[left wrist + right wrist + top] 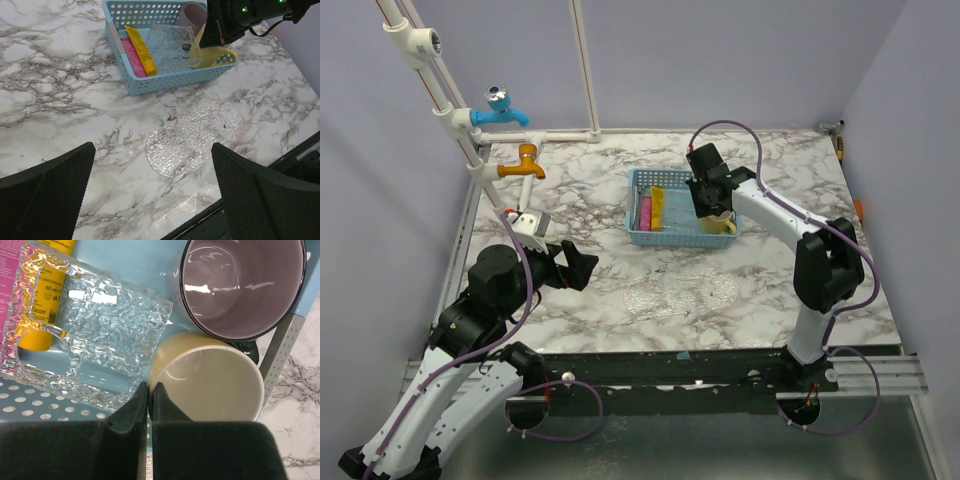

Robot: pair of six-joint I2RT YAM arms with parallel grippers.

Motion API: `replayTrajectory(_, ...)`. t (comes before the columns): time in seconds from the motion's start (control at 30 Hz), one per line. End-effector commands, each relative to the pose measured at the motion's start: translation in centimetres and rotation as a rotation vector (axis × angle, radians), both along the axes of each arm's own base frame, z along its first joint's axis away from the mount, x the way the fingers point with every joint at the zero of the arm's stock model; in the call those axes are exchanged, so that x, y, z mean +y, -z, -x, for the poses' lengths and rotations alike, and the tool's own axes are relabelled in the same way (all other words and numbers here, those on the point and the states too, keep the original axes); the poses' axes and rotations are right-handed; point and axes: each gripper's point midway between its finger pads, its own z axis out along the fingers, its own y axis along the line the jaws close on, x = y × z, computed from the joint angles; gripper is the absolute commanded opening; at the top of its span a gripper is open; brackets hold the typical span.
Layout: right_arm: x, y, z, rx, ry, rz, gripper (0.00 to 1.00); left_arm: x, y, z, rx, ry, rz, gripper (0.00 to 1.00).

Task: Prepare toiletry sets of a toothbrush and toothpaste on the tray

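The toothpaste lies in a blue basket (665, 240): a yellow tube (658, 208) next to a pink tube (645, 212). They show again in the left wrist view as the yellow tube (141, 50) and the pink tube (132, 57). My right gripper (150, 386) reaches into the basket and is shut on the rim of a tilted cream mug (210, 385). A clear textured tray (680, 292) lies flat on the marble in front of the basket. My left gripper (582, 265) hovers open and holds nothing, left of the tray. The toothbrush is out of view.
The basket also holds a mauve cup (240, 285) against the mug and a clear textured piece with cutouts (100, 335) over the tubes. A blue tap (502, 112) and an orange tap (525, 165) stick out from white pipes at the back left.
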Motion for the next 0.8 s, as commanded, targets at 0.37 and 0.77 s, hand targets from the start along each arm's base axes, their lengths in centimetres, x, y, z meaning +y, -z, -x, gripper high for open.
replayTrajectory(0.37,-0.8,-9.8,1.3,-0.199,0.029,0.028,0.01,-0.2,0.3,0.4,0.013,0.023,-0.007,0.99)
replayTrajectory(0.77,0.0,-11.4,8.0,-0.184,-0.072,-0.024,0.01,-0.3,0.2,0.5,0.012,0.032,-0.004,0.99)
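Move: Pinched by its left wall in the right fingers, the yellow mug has its middle about 4 cm to that hand's right and 4 cm below it. The purple mug stands some 9 cm ahead and 6 cm right; the clear box is about 6 cm left and 4 cm ahead, with the yellow tube roughly 12 cm left, 3 cm ahead. From the left hand, the yellow mug lies about 21 cm ahead, 31 cm right and 20 cm lower. Lifting the yellow mug from the basket, the right hand keeps its wall pinched in the closed fingers and goes nearly straight up at first, then up and back towards the robot over the basket's near right corner, about 10 cm up and 5 cm back in all. The wrist tips the fingers some 10 degrees farther forward as they rise. ##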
